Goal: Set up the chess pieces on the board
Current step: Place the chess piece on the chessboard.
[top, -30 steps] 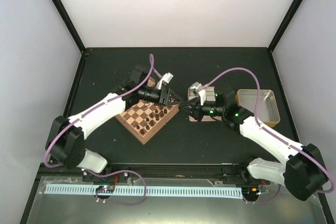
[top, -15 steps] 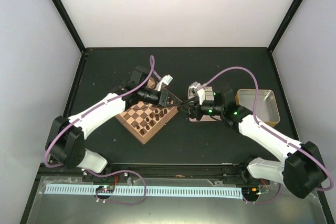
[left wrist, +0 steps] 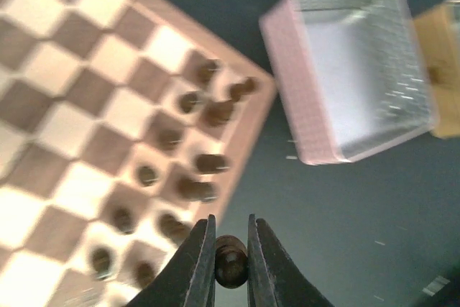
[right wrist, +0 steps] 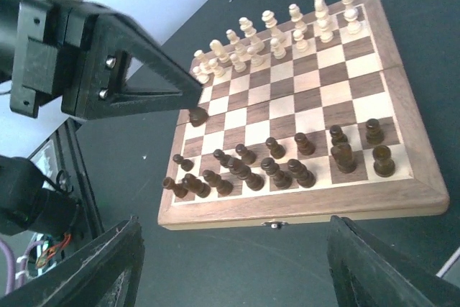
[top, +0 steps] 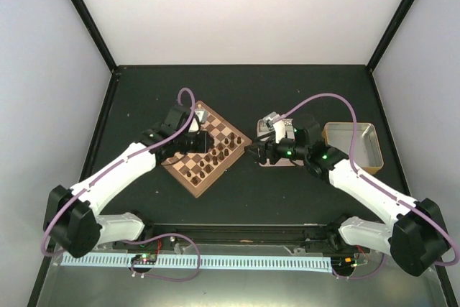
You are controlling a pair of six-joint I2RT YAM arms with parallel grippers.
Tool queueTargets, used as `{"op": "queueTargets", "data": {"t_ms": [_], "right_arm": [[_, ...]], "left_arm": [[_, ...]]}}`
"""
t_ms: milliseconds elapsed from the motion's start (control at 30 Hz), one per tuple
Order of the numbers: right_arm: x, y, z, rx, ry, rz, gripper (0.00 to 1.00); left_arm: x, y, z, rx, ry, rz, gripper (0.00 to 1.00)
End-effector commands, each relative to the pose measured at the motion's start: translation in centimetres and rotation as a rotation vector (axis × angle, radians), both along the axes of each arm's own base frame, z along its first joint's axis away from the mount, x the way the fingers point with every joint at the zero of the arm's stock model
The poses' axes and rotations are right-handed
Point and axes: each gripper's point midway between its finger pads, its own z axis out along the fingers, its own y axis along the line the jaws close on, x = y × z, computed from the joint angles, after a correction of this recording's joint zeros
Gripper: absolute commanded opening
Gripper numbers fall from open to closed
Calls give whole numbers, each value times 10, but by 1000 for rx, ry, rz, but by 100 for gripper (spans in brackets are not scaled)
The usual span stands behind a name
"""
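Note:
The board lies turned like a diamond left of centre, also seen as the board and the board. Dark chess pieces crowd the two rows nearest my right gripper; they appear again, blurred, as chess pieces. My left gripper is shut on one dark chess piece. In the overhead view the left gripper hovers over the board. The right wrist view shows its fingers and the held piece. My right gripper stands wide open and empty off the board's edge, at the right gripper.
Pale cream pieces line the board's far rows. A pinkish box sits just right of the board under my right arm, seen again as the box. A silvery tin lies further right.
The two grippers met at the board's right corner. My left gripper shut on the dark piece and drew back left over the board. My right gripper opened wide and stayed put.

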Motion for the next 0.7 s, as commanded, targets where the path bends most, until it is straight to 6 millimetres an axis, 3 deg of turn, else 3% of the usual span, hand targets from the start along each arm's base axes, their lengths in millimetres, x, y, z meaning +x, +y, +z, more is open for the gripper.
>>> {"op": "queueTargets", "data": {"t_ms": [0,400,667], "right_arm": [[14,-4,1,2,-19,-75,71],[20,2,-14,-11,42,-82,70],[23,3,-21,-19,62,-88,69]], "left_arm": [[8,62,-28,253,-53,207,5],[-10,75,-97,349,111,222,5],[-16,76,-113,353,145,224,6]]}}
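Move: Below and to the left of the left hand, which already holds a dark chess piece, the empty square in the dark pawn row lies about 8 cm left, 3 cm back and some 13 cm down. The dark end pawn stands about 2 cm farther left and 2 cm nearer the base than that square; the next dark pawn is 2 cm right of it and 2 cm farther out. From the empty right hand, the square is roughly 18 cm left and 2 cm back. Swinging left and then sinking ever more steeply, the left hand brings the held chess piece down towards the gap in the pawn row, about 10 cm down and 7 cm left, easing to a near stop. The wrist tips some 20 degrees so the fingers point more nearly straight down, and they keep their grip. The open right hand settles about 2 cm lower and slightly forward. ##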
